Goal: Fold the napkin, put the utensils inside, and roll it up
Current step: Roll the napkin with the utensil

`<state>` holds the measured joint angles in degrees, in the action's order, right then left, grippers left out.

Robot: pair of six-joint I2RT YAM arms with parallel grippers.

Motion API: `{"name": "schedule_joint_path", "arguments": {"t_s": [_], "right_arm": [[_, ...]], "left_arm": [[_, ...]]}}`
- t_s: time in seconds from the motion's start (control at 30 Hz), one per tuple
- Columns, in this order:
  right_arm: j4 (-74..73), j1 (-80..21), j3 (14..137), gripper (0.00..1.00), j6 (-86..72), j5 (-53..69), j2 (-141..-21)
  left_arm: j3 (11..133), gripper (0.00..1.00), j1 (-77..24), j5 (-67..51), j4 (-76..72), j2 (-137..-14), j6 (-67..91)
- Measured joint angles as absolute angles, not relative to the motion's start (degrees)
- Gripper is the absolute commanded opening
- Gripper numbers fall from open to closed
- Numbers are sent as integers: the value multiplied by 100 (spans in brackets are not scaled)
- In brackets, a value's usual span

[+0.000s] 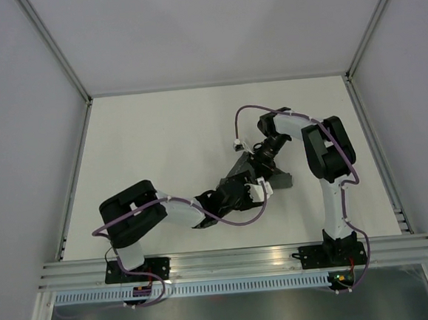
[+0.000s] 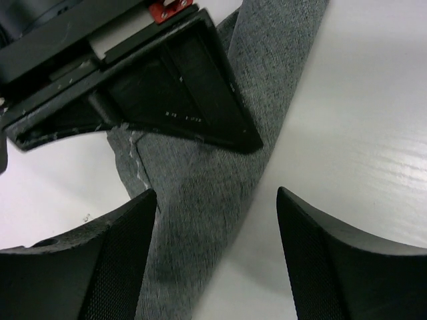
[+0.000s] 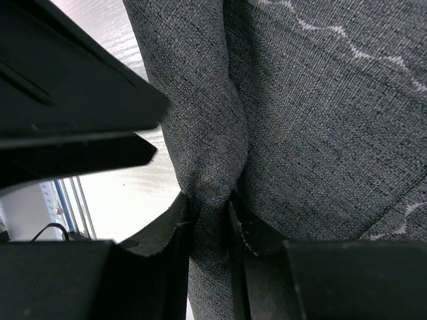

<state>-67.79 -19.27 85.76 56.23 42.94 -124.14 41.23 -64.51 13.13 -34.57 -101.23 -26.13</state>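
Observation:
The dark grey napkin [image 1: 278, 177] lies bunched at the table's middle, mostly under both grippers. In the right wrist view the napkin [image 3: 320, 120] shows pale wavy stitching, and my right gripper [image 3: 210, 220] is shut on a raised fold of it. In the left wrist view a narrow strip of napkin [image 2: 200, 200] runs up between the fingers of my open left gripper [image 2: 217, 253], which holds nothing; its left finger [image 2: 100, 267] sits over the cloth's edge. The right gripper's finger [image 2: 193, 93] lies just beyond on the cloth. No utensils are in view.
The white table [image 1: 161, 149] has grey walls on three sides and an aluminium rail [image 1: 229, 261] along the near edge. The left gripper [image 1: 252, 189] and right gripper [image 1: 262, 156] crowd close together over the cloth.

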Motion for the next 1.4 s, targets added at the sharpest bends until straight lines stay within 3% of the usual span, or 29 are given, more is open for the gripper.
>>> {"name": "schedule_joint_path", "arguments": {"t_s": [0.23, 0.33, 0.63, 0.83, 0.97, 1.13, 1.4], "right_arm": [[-6958, -1885, 8731, 15, 5623, 4370, -12567], [-7008, -1876, 8777, 15, 5627, 4379, -12608], [-7118, -1857, 8868, 20, 5640, 4412, -12685], [-7148, -1831, 8884, 33, 5660, 4405, -12687], [-7229, -1813, 8899, 50, 5605, 4442, -12676], [-7181, -1813, 8892, 57, 5472, 4331, -12523], [-6810, -1551, 8884, 65, 5221, 4145, -11863]], "left_arm": [[4517, 75, -6495, 1328, -3559, -10707, -2976], [4556, 70, -6501, 1313, -3610, -10794, -3011], [4762, 36, -6462, 1192, -3468, -10991, -3011], [4897, 24, -6379, 950, -3205, -10986, -3006], [4958, 19, -6294, 692, -3087, -10973, -2985], [5022, 12, -6152, 322, -2974, -10954, -2904], [5181, 10, -6053, -242, -2668, -10914, -2731]]}}
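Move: The napkin roll's near stretch lies about 3 cm to the left hand's right, 1 cm ahead and 3 cm below its open fingers; the right hand still pinches the roll right between its own fingers. The loose flap's middle is roughly 4 cm ahead, 3 cm right and 5 cm below the left hand. The napkin's right corner sits some 6 cm right of the right hand, 3 cm back and 1 cm lower. Left hand sinks rightward about 4 cm and pinches the roll, then right opens and lifts forward 5 cm. ##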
